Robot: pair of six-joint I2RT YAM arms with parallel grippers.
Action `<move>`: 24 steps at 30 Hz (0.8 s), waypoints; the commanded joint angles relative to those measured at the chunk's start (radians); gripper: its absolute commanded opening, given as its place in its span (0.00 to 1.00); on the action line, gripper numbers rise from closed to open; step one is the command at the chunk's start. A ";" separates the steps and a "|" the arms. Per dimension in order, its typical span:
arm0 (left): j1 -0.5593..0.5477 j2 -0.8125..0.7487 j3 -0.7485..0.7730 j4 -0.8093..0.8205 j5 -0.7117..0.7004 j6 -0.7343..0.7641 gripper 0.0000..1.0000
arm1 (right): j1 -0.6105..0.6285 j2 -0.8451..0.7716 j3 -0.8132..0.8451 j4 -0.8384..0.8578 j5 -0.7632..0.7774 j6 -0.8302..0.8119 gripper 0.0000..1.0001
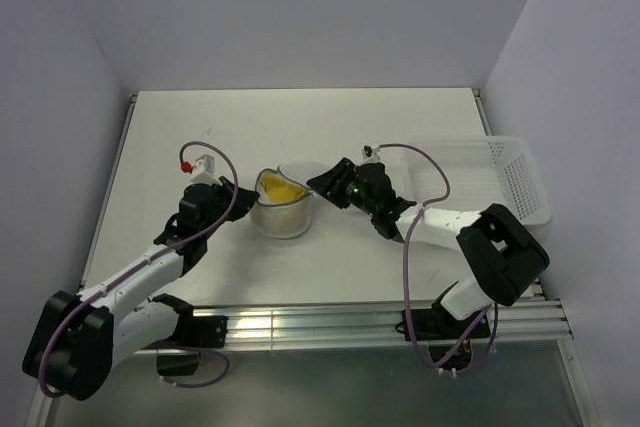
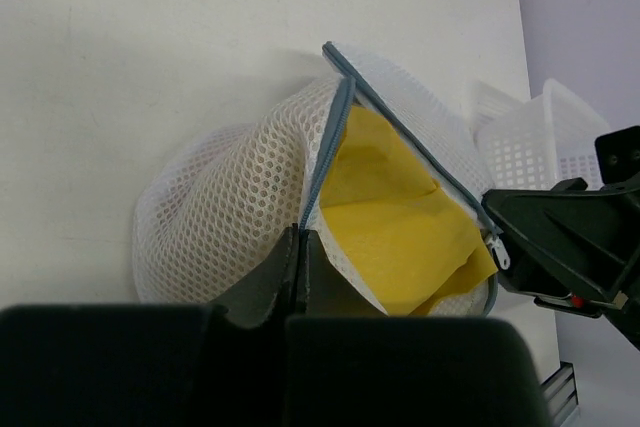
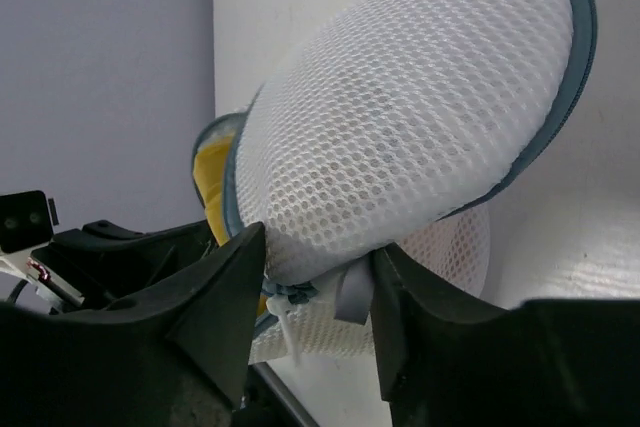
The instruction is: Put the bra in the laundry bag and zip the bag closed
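Note:
The laundry bag (image 1: 284, 213) is a round white mesh pouch with a grey-blue zip rim, standing open at mid-table. The yellow bra (image 1: 279, 187) lies inside it and shows clearly in the left wrist view (image 2: 400, 217). My left gripper (image 1: 243, 202) is shut on the bag's near-left rim, its fingertips pinched on mesh and zip tape in its own view (image 2: 299, 237). My right gripper (image 1: 328, 181) is closing on the raised domed lid (image 3: 400, 117) at its edge, with the mesh not yet squeezed between both fingers (image 3: 318, 247). The white zip pull (image 2: 498, 250) hangs by the right gripper.
A white plastic lattice basket (image 1: 512, 173) lies at the right side of the table, behind the right arm; it also shows in the left wrist view (image 2: 530, 142). The table's metal front rail (image 1: 330, 322) runs below both arms.

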 commanded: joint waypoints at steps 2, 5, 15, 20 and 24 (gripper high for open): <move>0.002 0.008 0.004 0.061 -0.007 0.020 0.00 | 0.014 -0.058 0.005 0.128 0.103 -0.047 0.44; 0.002 0.034 0.021 0.090 -0.012 0.011 0.00 | 0.046 -0.089 0.000 0.141 0.125 -0.119 0.31; 0.004 0.247 0.185 0.285 0.063 -0.041 0.00 | 0.233 -0.265 -0.010 0.093 0.126 -0.510 0.14; 0.001 0.209 0.162 0.250 0.062 -0.054 0.33 | 0.236 -0.331 -0.152 0.121 0.151 -0.540 0.11; 0.004 0.077 0.105 0.080 0.037 -0.012 0.72 | 0.219 -0.282 -0.236 0.216 0.105 -0.540 0.07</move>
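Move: The left fingers are shut on the laundry bag's left rim. The bag's middle lies some 6 cm right, 3 cm back and 6 cm below that hand, with the yellow bra about 6 cm right, level ahead and 4 cm below. The right hand's half-open fingers straddle the zip edge near the pull, about 1 cm left and 1 cm below. From this hand, the lid is some 4 cm ahead and the bra roughly 7 cm left and 5 cm below. The right fingers close on the zip edge and mesh beside them and haul back and up, about 8 cm each, bowing left on the way, while the hand tips fingers-up some 30 degrees; they sink a little at the end. The left hand first draws its pinched rim forward and right, then opens, lets go and rises clear. ##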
